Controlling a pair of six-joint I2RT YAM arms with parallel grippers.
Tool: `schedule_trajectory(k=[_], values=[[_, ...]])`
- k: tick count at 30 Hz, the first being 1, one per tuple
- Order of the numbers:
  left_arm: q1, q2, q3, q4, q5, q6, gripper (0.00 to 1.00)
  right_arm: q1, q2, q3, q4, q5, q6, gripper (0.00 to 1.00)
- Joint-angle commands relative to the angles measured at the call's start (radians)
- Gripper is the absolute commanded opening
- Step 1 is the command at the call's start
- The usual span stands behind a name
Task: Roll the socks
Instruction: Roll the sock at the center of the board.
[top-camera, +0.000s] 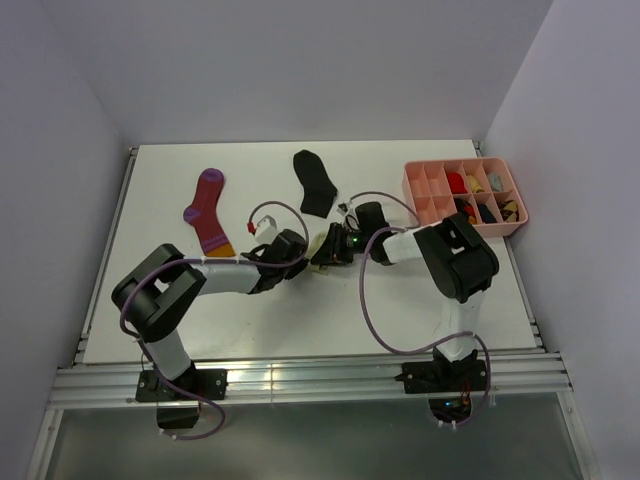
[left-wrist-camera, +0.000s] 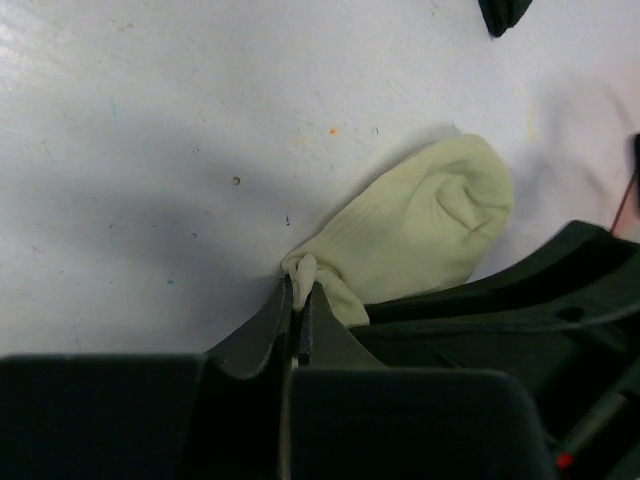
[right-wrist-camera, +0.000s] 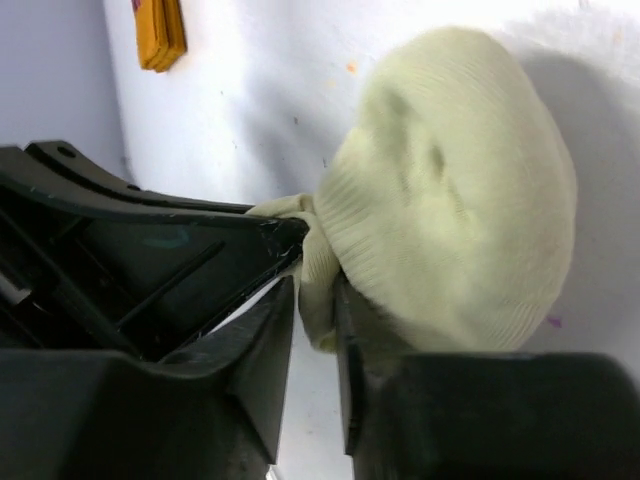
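A small cream sock (left-wrist-camera: 420, 225) lies bunched on the white table between my two grippers. My left gripper (left-wrist-camera: 300, 285) is shut on a pinch of its cuff edge. In the right wrist view the cream sock (right-wrist-camera: 460, 190) bulges into a rounded lump. My right gripper (right-wrist-camera: 315, 285) stands slightly open, and a fold of the sock hangs loosely between its fingers. From above, the left gripper (top-camera: 297, 252) and the right gripper (top-camera: 332, 247) meet tip to tip over the sock (top-camera: 321, 243). The black sock (top-camera: 315, 182) and the magenta striped sock (top-camera: 208, 210) lie flat farther back.
A pink compartment tray (top-camera: 418, 180) holding several rolled items stands at the back right. The right arm's cable (top-camera: 365, 290) loops over the table in front of the grippers. The magenta sock's orange cuff (right-wrist-camera: 160, 35) shows at the upper left of the right wrist view.
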Motion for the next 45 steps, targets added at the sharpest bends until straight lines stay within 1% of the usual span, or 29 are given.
schedule_trajectory(k=[1, 3, 4, 8, 11, 14, 16, 17, 20, 21, 23, 25, 27, 29, 31, 34, 39, 45], values=[[0.0, 0.004, 0.038, -0.059, 0.001, 0.063, 0.0, 0.011, -0.137, -0.02, -0.07, 0.117, -0.222, 0.32], [0.0, 0.001, 0.052, -0.083, -0.001, 0.081, 0.0, 0.014, -0.183, -0.036, -0.088, 0.175, -0.282, 0.35], [0.0, -0.002, 0.063, -0.088, -0.002, 0.101, 0.0, 0.022, -0.229, -0.045, -0.098, 0.197, -0.31, 0.35], [0.0, -0.01, 0.09, -0.117, 0.006, 0.143, 0.0, 0.052, -0.324, -0.071, -0.128, 0.299, -0.46, 0.35], [0.0, -0.008, 0.115, -0.137, 0.015, 0.166, 0.0, 0.094, -0.363, -0.094, -0.116, 0.37, -0.539, 0.35], [0.001, 0.001, 0.133, -0.172, 0.024, 0.178, 0.0, 0.143, -0.354, -0.102, -0.109, 0.416, -0.597, 0.38], [0.006, 0.009, 0.142, -0.183, 0.041, 0.183, 0.0, 0.164, -0.345, -0.114, -0.089, 0.433, -0.62, 0.45], [0.007, 0.009, 0.144, -0.185, 0.047, 0.186, 0.0, 0.173, -0.343, -0.123, -0.075, 0.444, -0.626, 0.45], [0.015, 0.013, 0.15, -0.195, 0.061, 0.196, 0.0, 0.198, -0.345, -0.169, 0.014, 0.471, -0.645, 0.46], [0.018, 0.016, 0.155, -0.203, 0.065, 0.196, 0.0, 0.207, -0.352, -0.197, 0.037, 0.482, -0.651, 0.48], [0.032, 0.019, 0.155, -0.206, 0.078, 0.206, 0.0, 0.218, -0.357, -0.223, 0.098, 0.506, -0.665, 0.5], [0.047, 0.022, 0.162, -0.215, 0.088, 0.216, 0.0, 0.232, -0.36, -0.249, 0.132, 0.52, -0.688, 0.5], [0.055, 0.024, 0.17, -0.223, 0.096, 0.227, 0.01, 0.252, -0.366, -0.292, 0.223, 0.551, -0.724, 0.5], [0.057, 0.021, 0.173, -0.228, 0.102, 0.233, 0.0, 0.273, -0.362, -0.3, 0.252, 0.586, -0.726, 0.5], [0.057, 0.024, 0.173, -0.228, 0.107, 0.238, 0.0, 0.292, -0.352, -0.292, 0.258, 0.609, -0.761, 0.5], [0.057, 0.032, 0.178, -0.231, 0.124, 0.246, 0.0, 0.325, -0.345, -0.321, 0.339, 0.641, -0.806, 0.5], [0.058, 0.039, 0.19, -0.24, 0.141, 0.255, 0.0, 0.371, -0.32, -0.303, 0.347, 0.695, -0.846, 0.5], [0.058, 0.041, 0.196, -0.249, 0.147, 0.255, 0.0, 0.401, -0.279, -0.272, 0.332, 0.718, -0.875, 0.5]])
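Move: Between the two grippers lies the cream sock's rolled cuff, shut in the left fingers and about 1 cm to the left of the right hand point, inside its already loosening fingers. The sock's middle is some 4 cm ahead and 1 cm left of the right hand, roughly 4 cm ahead and 3 cm right of the left hand, 1 cm lower. From the right hand, the black sock lies about 24 cm ahead, level sideways; the maroon sock is some 15 cm ahead and 29 cm left. Letting go of the cuff, the right hand lifts about 5 cm while its fingers open wider, then swings back and down, rolling some 60 degrees about its fingers and turning to point more forward, to hover open at the near side of the cuff. The left keeps its pinch, almost in place, turning about 10 degrees clockwise. ##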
